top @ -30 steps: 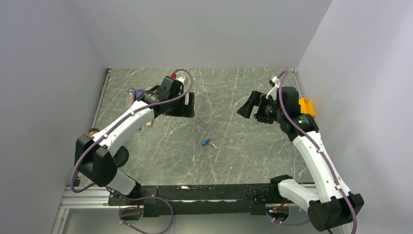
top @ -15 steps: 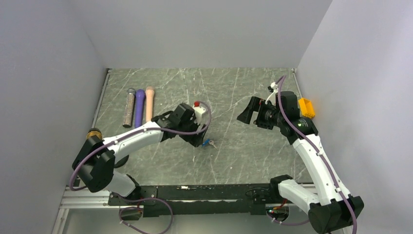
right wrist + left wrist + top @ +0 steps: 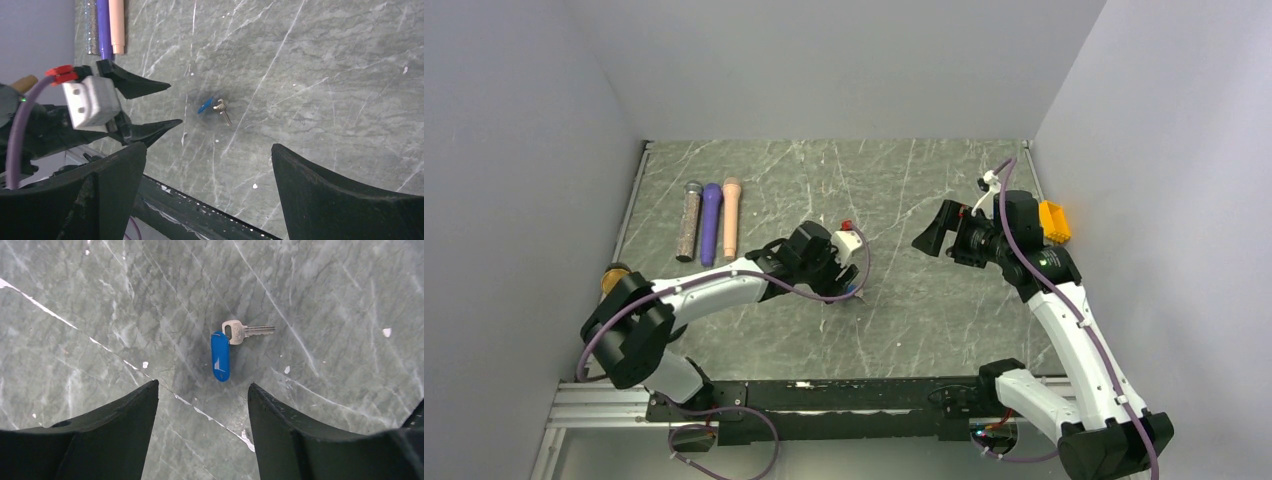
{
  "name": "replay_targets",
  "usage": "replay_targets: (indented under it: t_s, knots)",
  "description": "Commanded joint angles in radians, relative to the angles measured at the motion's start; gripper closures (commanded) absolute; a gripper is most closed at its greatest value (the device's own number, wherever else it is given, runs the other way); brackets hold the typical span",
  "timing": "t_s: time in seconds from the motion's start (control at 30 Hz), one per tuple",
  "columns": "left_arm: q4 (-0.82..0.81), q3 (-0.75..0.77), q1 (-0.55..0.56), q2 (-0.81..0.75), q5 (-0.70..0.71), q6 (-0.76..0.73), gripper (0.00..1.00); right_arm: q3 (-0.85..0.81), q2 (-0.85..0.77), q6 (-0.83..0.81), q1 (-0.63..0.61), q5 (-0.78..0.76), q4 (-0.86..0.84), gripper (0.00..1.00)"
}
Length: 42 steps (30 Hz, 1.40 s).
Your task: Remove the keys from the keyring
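Observation:
One silver key point(image 3: 246, 331) lies flat on the marble table, joined at its head to a bright blue tag point(image 3: 220, 356). The keyring linking them is too small to make out. My left gripper point(image 3: 203, 384) hovers just short of the tag, open, with nothing between its fingers. From the right wrist view the key and tag point(image 3: 215, 107) lie just beyond the left gripper point(image 3: 172, 103). In the top view the left gripper point(image 3: 849, 280) covers most of the keys. My right gripper point(image 3: 929, 232) is raised at the right, wide open and empty, facing the keys.
Brown point(image 3: 689, 220), purple point(image 3: 711, 222) and peach point(image 3: 731, 217) cylinders lie side by side at the back left. A yellow block point(image 3: 1053, 220) sits at the right edge, behind the right arm. A brown round object point(image 3: 614, 275) is at the left edge. Grey walls enclose the table.
My left arm moved a little toward the table's middle and came down over the keys, uncovering the cylinders. Its jaws narrowed somewhat. The right arm barely moved.

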<state>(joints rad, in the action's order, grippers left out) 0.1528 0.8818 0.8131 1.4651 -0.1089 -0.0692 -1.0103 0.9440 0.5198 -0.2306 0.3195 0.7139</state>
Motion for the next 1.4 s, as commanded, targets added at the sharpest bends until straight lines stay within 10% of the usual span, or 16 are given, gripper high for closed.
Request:
replay_targets:
  t_s: [0.0,0.57,1.37]
  knots:
    - [-0.044,0.024,0.004,0.062,-0.043,-0.043,0.31,0.006,-0.023,0.011,0.002,-0.008,0.004,0.0]
    - [-0.02,0.064,0.03,0.178,-0.081,-0.052,0.32,-0.002,-0.019,-0.025,0.002,-0.021,0.019,0.0]
    - [0.01,0.115,0.03,0.271,-0.048,-0.067,0.66,-0.008,-0.017,-0.058,0.004,-0.016,0.032,0.0]
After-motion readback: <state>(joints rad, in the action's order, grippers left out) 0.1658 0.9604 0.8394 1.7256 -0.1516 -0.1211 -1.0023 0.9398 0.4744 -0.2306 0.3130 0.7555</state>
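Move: The keyring's blue tag lies on the table about 8 cm below the left hand and some 3 cm to its right, level with it in the forward direction. Its key is on that same height, roughly 6 cm to the right of the hand and 1 cm back. From the idle right hand, the blue tag is about 17 cm to the left, 3 cm ahead and 23 cm below. The blue tag of the keyring is what the left hand sinks towards, going down about 7 cm and edging right, first quickly and then in slower steps. On the way the fingers tip some 10 degrees steeper, and they narrow from well open to roughly a third open, bringing the tips to either side of the tag's near end; no contact can be seen. ##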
